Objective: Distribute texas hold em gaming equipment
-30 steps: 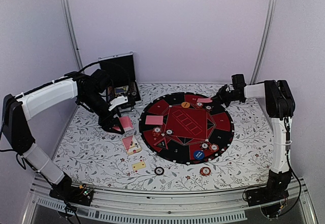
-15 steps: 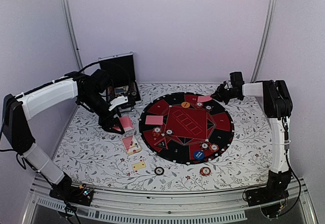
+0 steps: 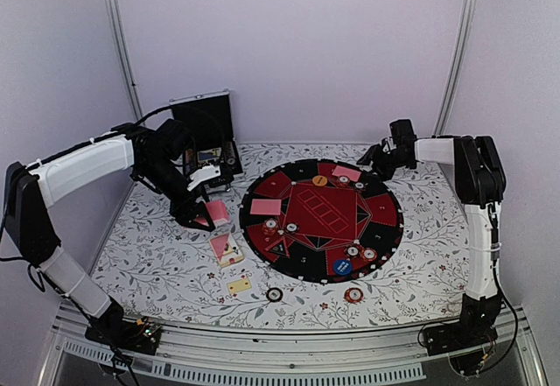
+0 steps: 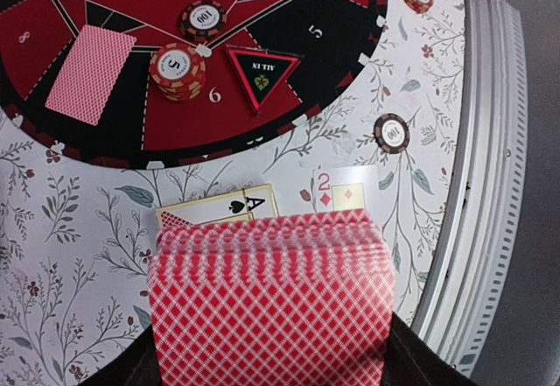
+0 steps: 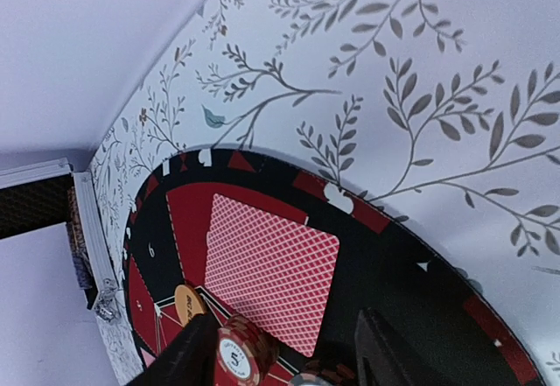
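My left gripper [image 3: 196, 214] hovers left of the mat, shut on the pink-red-backed deck [image 4: 271, 307], which fills the left wrist view. Below the deck lie an ace of spades [image 4: 229, 207] and a two of diamonds [image 4: 346, 189]. My right gripper [image 3: 379, 159] sits at the mat's far right rim, open, with nothing between its fingers. Just ahead of it a single face-down card [image 5: 267, 268] lies flat on the mat beside an orange-red chip stack [image 5: 241, 355]. Another face-down card [image 3: 266, 207] lies on the mat's left side with chips [image 3: 271, 225] near it.
The round black-and-red mat [image 3: 385, 220] fills the table's middle, with more chips [image 3: 360, 252] and a blue disc [image 3: 342, 266] near its front. Loose chips [image 3: 275, 295] [image 3: 353, 296] and cards [image 3: 225, 248] [image 3: 239, 286] lie on the floral cloth. The open black case [image 3: 206, 132] stands back left.
My right gripper has opened at the far right rim, leaving the card flat on the mat. The left arm and its deck have not moved.
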You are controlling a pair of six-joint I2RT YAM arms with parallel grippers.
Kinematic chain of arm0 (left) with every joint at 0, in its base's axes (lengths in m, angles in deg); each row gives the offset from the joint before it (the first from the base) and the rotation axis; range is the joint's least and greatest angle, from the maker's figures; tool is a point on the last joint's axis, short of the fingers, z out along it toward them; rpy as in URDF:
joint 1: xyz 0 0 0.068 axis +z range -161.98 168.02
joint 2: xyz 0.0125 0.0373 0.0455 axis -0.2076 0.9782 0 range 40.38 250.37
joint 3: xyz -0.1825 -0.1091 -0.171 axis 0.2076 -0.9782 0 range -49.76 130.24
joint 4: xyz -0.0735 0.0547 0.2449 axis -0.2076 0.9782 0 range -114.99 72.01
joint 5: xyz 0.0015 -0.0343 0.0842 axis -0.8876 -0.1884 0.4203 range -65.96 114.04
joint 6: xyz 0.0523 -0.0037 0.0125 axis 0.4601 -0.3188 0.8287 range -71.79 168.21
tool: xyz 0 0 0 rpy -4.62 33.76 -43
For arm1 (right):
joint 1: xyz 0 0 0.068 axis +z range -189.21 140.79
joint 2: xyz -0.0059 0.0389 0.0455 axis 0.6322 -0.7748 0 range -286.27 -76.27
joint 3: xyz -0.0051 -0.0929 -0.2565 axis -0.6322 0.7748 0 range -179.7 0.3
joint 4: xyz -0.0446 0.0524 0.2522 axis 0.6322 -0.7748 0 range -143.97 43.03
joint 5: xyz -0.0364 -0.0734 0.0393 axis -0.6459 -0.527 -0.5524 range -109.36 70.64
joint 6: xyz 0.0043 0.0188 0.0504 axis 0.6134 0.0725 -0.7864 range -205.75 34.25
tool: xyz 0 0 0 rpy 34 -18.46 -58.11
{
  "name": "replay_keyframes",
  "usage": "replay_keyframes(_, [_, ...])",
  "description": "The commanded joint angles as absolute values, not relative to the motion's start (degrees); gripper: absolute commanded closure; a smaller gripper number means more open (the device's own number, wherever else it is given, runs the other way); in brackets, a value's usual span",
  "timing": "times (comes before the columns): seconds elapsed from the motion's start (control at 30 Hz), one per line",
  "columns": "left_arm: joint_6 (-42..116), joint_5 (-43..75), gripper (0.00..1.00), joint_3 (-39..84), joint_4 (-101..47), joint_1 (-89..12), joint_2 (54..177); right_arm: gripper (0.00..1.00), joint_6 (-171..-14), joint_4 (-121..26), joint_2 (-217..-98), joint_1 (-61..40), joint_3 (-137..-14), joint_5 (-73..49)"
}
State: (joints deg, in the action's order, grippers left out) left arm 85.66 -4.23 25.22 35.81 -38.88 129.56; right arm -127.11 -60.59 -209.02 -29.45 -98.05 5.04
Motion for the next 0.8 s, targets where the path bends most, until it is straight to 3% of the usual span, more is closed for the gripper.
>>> replay_keyframes(0.0, [85.7,-6.0,0.96,27.2,35.4,-39.6,128.9,0.35,-124.2,-64.5,-199.1,-29.8,-97.7,-1.5])
replay_keyframes(0.1, [85.6,-6.0,0.97,27.5,35.4,-39.7,129.0,0.24,-123.3,-64.2,-193.5,-29.6,-94.0,-2.7])
replay_keyframes(0.2, [85.6,-6.1,0.96,28.0,35.2,-39.9,128.9,0.02,-122.6,-62.1,-186.4,-28.5,-88.6,-0.5])
replay_keyframes(0.3, [85.5,-6.2,0.97,28.2,35.1,-40.2,129.0,0.01,-124.5,-53.9,-179.2,-27.9,-79.2,8.8])
replay_keyframes(0.4, [85.3,-6.0,0.97,28.5,35.0,-40.5,129.2,0.01,-132.2,-36.7,-171.2,-27.1,-64.6,17.4])
replay_keyframes(0.57, [85.2,-5.4,0.97,28.7,34.9,-40.9,129.7,0.01,-130.5,-44.5,-168.8,-15.6,-67.4,17.9])
replay_keyframes(0.77, [85.1,-5.4,0.97,29.3,34.8,-41.2,130.5,0.01,-135.4,-41.2,-173.3,-2.5,-69.1,20.6])
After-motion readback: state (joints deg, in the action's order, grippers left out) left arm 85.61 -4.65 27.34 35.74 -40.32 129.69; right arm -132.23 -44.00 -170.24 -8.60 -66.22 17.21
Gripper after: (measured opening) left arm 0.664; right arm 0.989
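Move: From the right hand, the card deck held between the left hand's pads is about 31 cm back, 44 cm to the left and 11 cm higher. The card already laid at the mat's far edge is roughly 7 cm left of the right hand, 1 cm back and 3 cm below, with the orange disc 14 cm left and 4 cm back. Another face-down card is some 31 cm left and 15 cm back. The right hand, already clear of the laid card, rises about 18 cm while its half-open, empty fingers spread fully, then swings high over the mat, back some 21 cm and left 16 cm towards the deck, turning counter-clockwise by nearly 30 degrees with its fingertips tipping up. The left hand keeps its grip on the deck and eases it up and to the right by about a centimetre each. ##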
